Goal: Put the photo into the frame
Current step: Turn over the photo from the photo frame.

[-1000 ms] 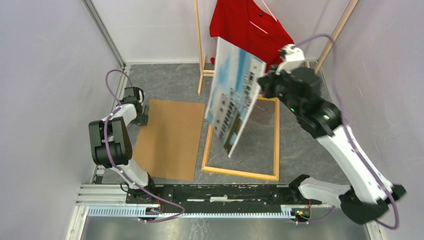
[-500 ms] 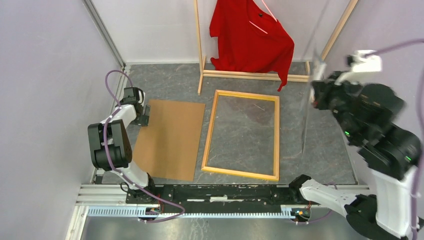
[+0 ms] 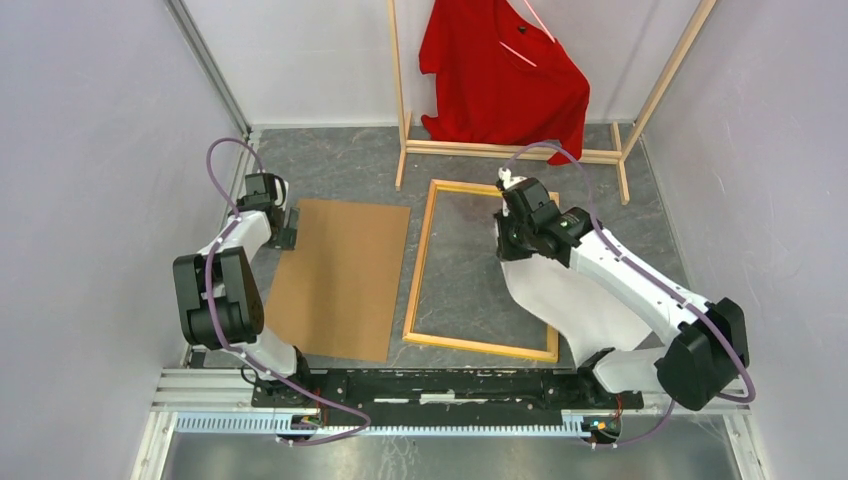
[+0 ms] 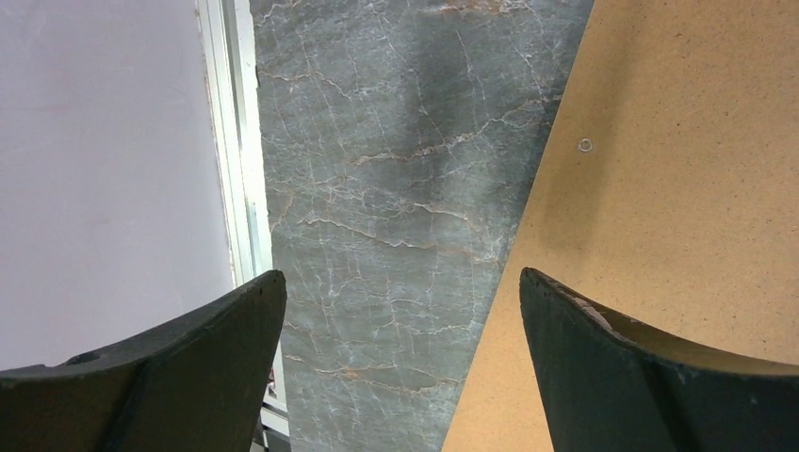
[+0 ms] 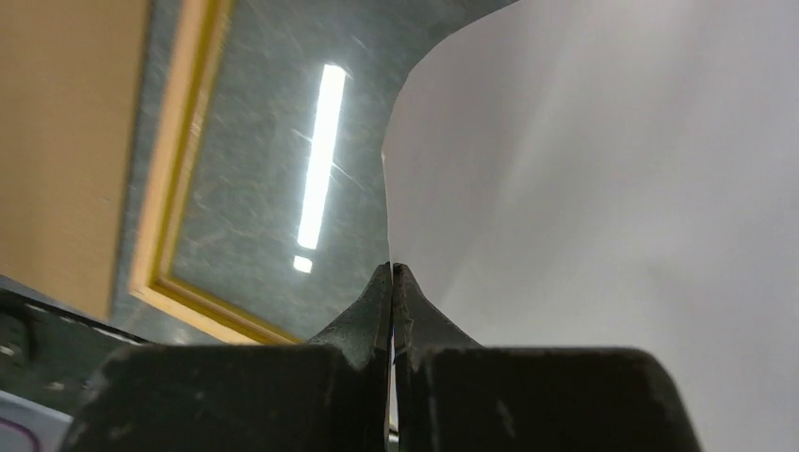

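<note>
The frame [image 3: 417, 275] lies flat on the grey floor, a thin yellow rectangle with glass inside it. The photo [image 3: 580, 305] shows its white reverse side and droops over the frame's right and near part. My right gripper [image 3: 507, 243] is shut on the photo's far edge, over the middle of the frame. In the right wrist view the gripper [image 5: 392, 272] pinches the thin sheet edge, with the white photo [image 5: 612, 188] to the right and the frame's rail [image 5: 174, 235] to the left. My left gripper [image 3: 286, 228] stands open at the brown board's far left corner, holding nothing [image 4: 396, 311].
A brown backing board [image 3: 340, 275] lies flat left of the frame, its edge under my left fingers [image 4: 678, 169]. A wooden clothes rack [image 3: 400, 95] with a red shirt [image 3: 500, 70] stands behind the frame. Walls close in on both sides.
The right arm swung the photo from upright over the frame, out to the right, then down onto the frame's right side, white side up. The left arm stayed put.
</note>
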Robot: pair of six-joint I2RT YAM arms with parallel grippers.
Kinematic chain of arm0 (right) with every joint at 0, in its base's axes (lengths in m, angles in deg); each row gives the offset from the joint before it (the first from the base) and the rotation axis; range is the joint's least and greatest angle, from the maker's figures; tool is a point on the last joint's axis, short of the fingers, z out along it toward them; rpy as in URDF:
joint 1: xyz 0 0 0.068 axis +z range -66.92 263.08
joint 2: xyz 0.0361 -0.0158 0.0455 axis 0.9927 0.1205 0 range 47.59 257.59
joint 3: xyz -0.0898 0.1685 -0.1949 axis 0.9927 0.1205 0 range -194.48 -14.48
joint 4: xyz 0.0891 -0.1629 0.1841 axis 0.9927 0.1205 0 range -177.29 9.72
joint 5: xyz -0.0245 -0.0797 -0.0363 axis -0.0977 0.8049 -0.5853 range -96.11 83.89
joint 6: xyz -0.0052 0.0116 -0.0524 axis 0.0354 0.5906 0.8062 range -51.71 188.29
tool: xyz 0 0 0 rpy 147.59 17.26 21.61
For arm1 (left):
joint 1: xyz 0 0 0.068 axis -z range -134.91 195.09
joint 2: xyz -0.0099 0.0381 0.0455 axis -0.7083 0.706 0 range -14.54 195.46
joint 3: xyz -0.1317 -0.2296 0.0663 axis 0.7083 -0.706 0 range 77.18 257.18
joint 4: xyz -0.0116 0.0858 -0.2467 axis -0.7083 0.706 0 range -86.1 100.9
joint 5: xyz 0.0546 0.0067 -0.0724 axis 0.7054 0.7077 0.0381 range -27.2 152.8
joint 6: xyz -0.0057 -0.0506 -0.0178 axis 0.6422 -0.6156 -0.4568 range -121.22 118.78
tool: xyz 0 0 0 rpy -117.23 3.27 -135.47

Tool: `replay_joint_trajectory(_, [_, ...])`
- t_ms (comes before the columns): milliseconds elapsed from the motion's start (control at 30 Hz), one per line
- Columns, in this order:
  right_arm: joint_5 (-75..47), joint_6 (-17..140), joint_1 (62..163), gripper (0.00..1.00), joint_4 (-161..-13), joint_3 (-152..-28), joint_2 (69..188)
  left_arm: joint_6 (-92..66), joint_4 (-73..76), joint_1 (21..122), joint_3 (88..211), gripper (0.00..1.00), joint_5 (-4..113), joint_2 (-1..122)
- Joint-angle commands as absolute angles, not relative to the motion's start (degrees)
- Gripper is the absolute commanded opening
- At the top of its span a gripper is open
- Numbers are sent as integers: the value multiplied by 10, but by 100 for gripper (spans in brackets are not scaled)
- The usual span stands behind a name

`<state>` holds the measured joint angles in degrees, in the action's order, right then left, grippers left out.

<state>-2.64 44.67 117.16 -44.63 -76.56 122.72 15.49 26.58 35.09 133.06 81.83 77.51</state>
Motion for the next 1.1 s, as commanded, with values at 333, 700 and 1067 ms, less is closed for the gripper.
replay_joint_trajectory(333, [-39,148,1202,0,-735,-772,1335,155,263,352,1323,98,811,751])
replay_joint_trajectory(700, [140,-29,1231,0,-776,-765,1337,163,275,354,1340,98,814,756])
replay_joint_trajectory(1067, [314,-185,1236,0,-736,-764,1358,164,283,367,1333,100,816,745])
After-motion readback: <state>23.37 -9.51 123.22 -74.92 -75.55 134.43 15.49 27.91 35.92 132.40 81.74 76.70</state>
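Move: The right hand, holding the photo by an edge with its white back already up, is roughly over the middle of the yellow-edged frame's opening; the frame's centre is about 3 cm to the left, 1 cm back and 14 cm below. The sheet hangs off to the right, its middle some 14 cm back and 18 cm right; the brown board is centred about 40 cm left and 4 cm back. From the left hand the frame's centre is some 50 cm right, 6 cm back. Keeping its fingers shut on the photo's edge, the right hand sweeps forward and left over the frame's opening, about 11 cm to the left and 7 cm forward, then carries on forward while coming back some 5 cm to the right, ending about 11 cm nearer the frame's far rail and only slightly higher. All the while the wrist turns clockwise, some 50 degrees in all, and rolls about 30 degrees with its left side rising, so the trailing sheet is swung leftward across the frame and straightened with it. ##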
